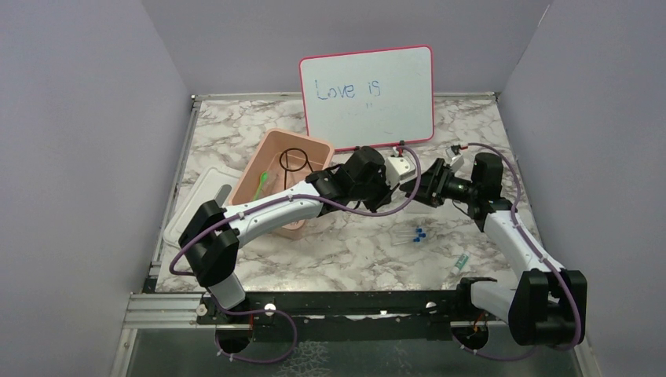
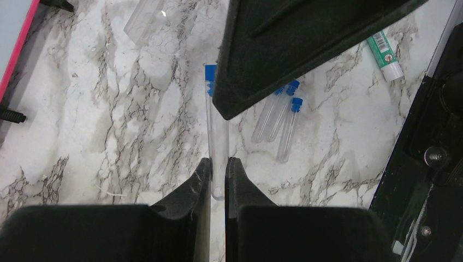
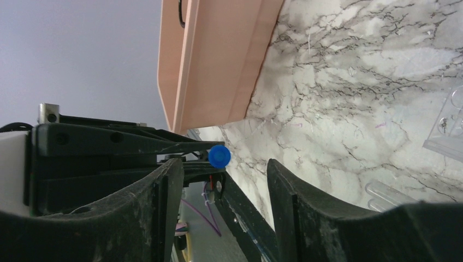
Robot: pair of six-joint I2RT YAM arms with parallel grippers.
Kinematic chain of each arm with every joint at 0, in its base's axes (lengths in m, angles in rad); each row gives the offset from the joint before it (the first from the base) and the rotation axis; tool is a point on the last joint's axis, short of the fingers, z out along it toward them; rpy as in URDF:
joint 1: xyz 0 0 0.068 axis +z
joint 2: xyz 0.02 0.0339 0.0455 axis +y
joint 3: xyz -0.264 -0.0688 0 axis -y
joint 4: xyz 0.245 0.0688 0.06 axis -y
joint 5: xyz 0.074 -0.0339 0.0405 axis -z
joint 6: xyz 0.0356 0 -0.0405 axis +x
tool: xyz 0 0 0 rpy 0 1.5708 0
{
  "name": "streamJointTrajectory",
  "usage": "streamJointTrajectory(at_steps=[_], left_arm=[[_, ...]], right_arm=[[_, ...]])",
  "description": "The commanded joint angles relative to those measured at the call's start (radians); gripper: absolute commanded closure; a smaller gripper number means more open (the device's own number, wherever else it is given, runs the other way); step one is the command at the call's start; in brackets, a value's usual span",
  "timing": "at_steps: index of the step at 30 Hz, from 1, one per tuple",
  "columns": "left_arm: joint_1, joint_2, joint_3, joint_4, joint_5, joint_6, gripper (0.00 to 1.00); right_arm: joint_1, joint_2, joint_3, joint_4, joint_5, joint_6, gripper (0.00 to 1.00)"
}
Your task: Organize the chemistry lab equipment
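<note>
My left gripper [image 2: 218, 161] is shut on the bottom end of a clear tube [image 2: 218, 131] with a blue cap [image 2: 210, 72], held above the marble table. My right gripper [image 3: 224, 169] is open, and its fingers stand on either side of that blue cap [image 3: 219, 156] without touching it. In the top view both grippers, left [image 1: 402, 174] and right [image 1: 420, 187], meet over the middle of the table. Three more blue-capped tubes [image 2: 279, 117] lie loose on the table [image 1: 414, 234]. The pink tub [image 1: 276, 149] holds a black wire ring stand [image 1: 294, 159] and a green-handled tool [image 1: 261, 184].
The pink-framed whiteboard [image 1: 367, 96] leans on the back wall. A white lid [image 1: 196, 206] lies left of the tub. A green and white item [image 1: 461, 261] rests near the right arm's base. A clear plastic piece [image 2: 146, 19] lies on the marble beyond the held tube.
</note>
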Motion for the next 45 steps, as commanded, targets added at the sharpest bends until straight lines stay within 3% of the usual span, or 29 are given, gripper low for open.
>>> streamJointTrajectory(at_steps=[1,5,10,17,19,21,23,26,28,31,39,45], left_arm=[[0.001,-0.008,0.001,-0.002,0.012,0.022,1.0],[0.001,-0.002,0.009,-0.002,0.027,0.023,1.0],[0.001,-0.002,0.008,-0.003,0.034,0.026,1.0],[0.001,0.0,0.011,-0.008,0.031,0.031,0.99],[0.001,-0.008,0.008,-0.005,0.015,0.034,0.93],[0.001,-0.025,0.001,0.003,-0.015,0.028,0.79],[0.001,-0.049,-0.006,0.009,-0.062,0.016,0.57],[0.002,-0.1,-0.021,0.019,-0.141,-0.001,0.35],[0.004,-0.143,-0.029,0.021,-0.185,-0.013,0.31],[0.005,-0.216,-0.05,0.034,-0.229,-0.04,0.28],[0.005,-0.402,-0.155,0.099,-0.251,-0.101,0.25],[0.005,-0.53,-0.208,0.062,-0.248,-0.102,0.25]], right_arm=[[0.005,0.034,0.066,0.013,-0.007,0.002,0.42],[0.005,0.069,0.07,0.015,-0.015,0.002,0.52],[0.031,0.086,0.073,0.016,-0.02,-0.002,0.57],[0.036,0.105,0.094,0.004,-0.063,0.007,0.82],[0.036,0.1,0.102,-0.035,-0.048,0.0,0.87],[0.036,0.09,0.116,-0.07,-0.011,-0.024,0.87],[0.036,0.084,0.136,-0.109,0.033,-0.055,0.88],[0.036,0.079,0.183,-0.187,0.144,-0.104,0.88],[0.041,0.087,0.222,-0.234,0.249,-0.13,0.88],[0.08,0.106,0.287,-0.284,0.433,-0.172,0.88],[0.307,0.223,0.453,-0.324,1.118,-0.323,0.88],[0.395,0.322,0.484,-0.262,1.416,-0.444,0.9]])
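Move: Close together in the air, the two hands have one test tube between them: the left holds its lower part, its middle about 2 cm right of and 1 cm above and ahead of the left hand. From the open right hand the tube's middle lies some 3 cm left and 1 cm ahead. The far clear rack is about 13 cm ahead, 7 cm right and 14 cm below the right hand; the near rack is 3 cm ahead, 6 cm right, equally low. Easing about 1 cm forward and then 1 cm left, the right hand closes on the capped end of the test tube while the left holds it still. The left fingers then open and withdraw upward some 12 cm and left 8 cm; the right carries the tube forward about 11 cm towards the far rack, tilting its fingers from leftward to forward and down. ##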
